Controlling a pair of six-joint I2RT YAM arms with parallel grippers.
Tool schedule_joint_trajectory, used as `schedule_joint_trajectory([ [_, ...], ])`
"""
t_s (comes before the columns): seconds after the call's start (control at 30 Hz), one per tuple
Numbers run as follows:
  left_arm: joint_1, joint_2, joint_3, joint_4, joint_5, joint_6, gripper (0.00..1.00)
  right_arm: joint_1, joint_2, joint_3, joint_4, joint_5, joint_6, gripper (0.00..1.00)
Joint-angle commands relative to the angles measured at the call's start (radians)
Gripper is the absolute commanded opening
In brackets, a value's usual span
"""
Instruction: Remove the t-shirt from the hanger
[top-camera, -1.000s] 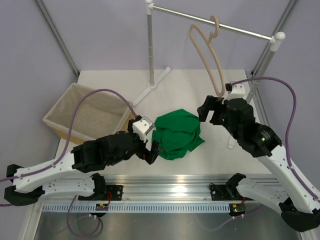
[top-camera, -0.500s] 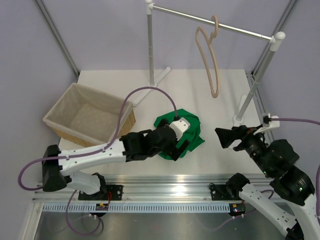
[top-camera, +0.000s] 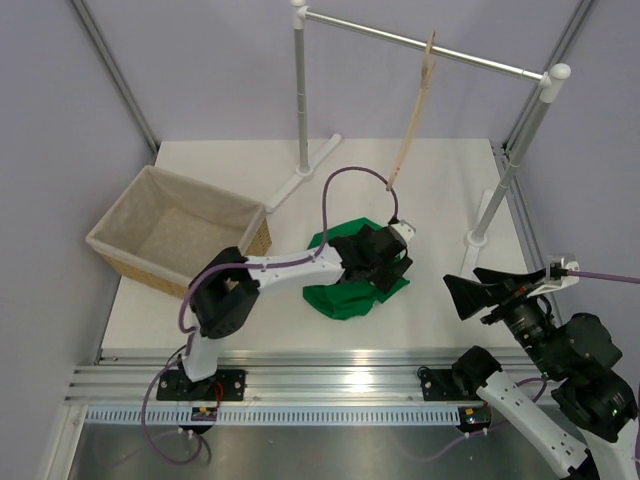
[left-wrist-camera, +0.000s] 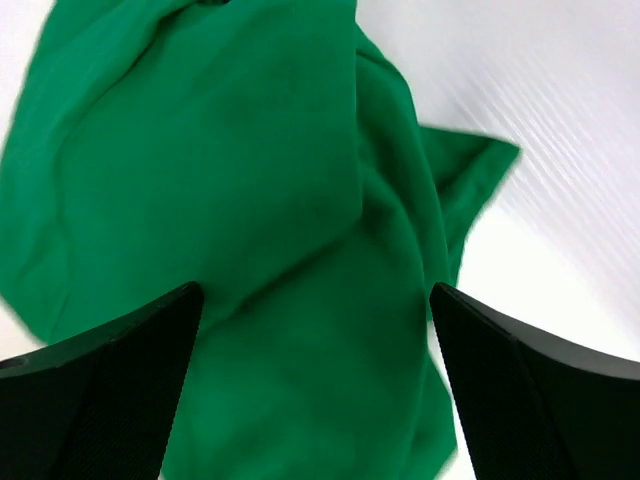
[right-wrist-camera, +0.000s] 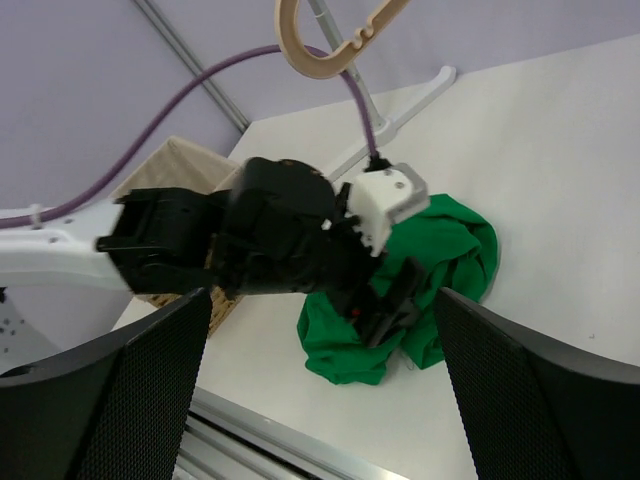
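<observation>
The green t-shirt (top-camera: 342, 296) lies crumpled on the white table, off the hanger. It fills the left wrist view (left-wrist-camera: 250, 200) and shows in the right wrist view (right-wrist-camera: 455, 250). The beige wooden hanger (top-camera: 411, 122) hangs bare and edge-on from the rail; its lower curve shows in the right wrist view (right-wrist-camera: 330, 45). My left gripper (top-camera: 383, 268) is open just above the shirt, jaws wide on either side of the fabric (left-wrist-camera: 315, 390), holding nothing; it also shows in the right wrist view (right-wrist-camera: 392, 302). My right gripper (top-camera: 463, 287) is open and empty, back at the near right (right-wrist-camera: 320, 400).
A silver rail (top-camera: 480, 58) on two white-footed posts (top-camera: 301, 100) spans the back. A wicker basket (top-camera: 170, 235) with a cloth lining stands at the left, also in the right wrist view (right-wrist-camera: 180, 165). A metal track (top-camera: 330, 385) runs along the near edge.
My left arm has reached further right over the shirt. My right arm has drawn back from the hanger to the near right. The hanger has swung to edge-on.
</observation>
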Motion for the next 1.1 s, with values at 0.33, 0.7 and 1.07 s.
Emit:
schedule_joint_trajectory([
  [0.33,0.108,0.2,0.025,0.001,-0.001,-0.076,0.73,0.002,-0.094,-0.004,0.017,-0.069,-0.042,0.99],
  [0.7,0.111,-0.137,-0.178,-0.068,-0.174,-0.215,0.0,0.001,-0.111,-0.011,0.023,-0.059,-0.042,1.0],
  [1.07,0.113,-0.676,-0.102,-0.359,-0.43,-0.327,0.0,0.001,-0.126,-0.014,0.022,-0.037,-0.04,1.0],
])
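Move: The green t-shirt lies bunched on the table under the left hand, its middle roughly 3 cm ahead, 6 cm to the left and 8 cm below. The basket's middle is some 40 cm to that hand's left and 9 cm ahead; the rack's left foot stands about 25 cm ahead and 17 cm left. From the raised right hand, the t-shirt is about 13 cm ahead, 17 cm left and 33 cm down. Left hand dips forward, pinches the t-shirt, then lifts it some 20 cm, swinging left towards the basket. ##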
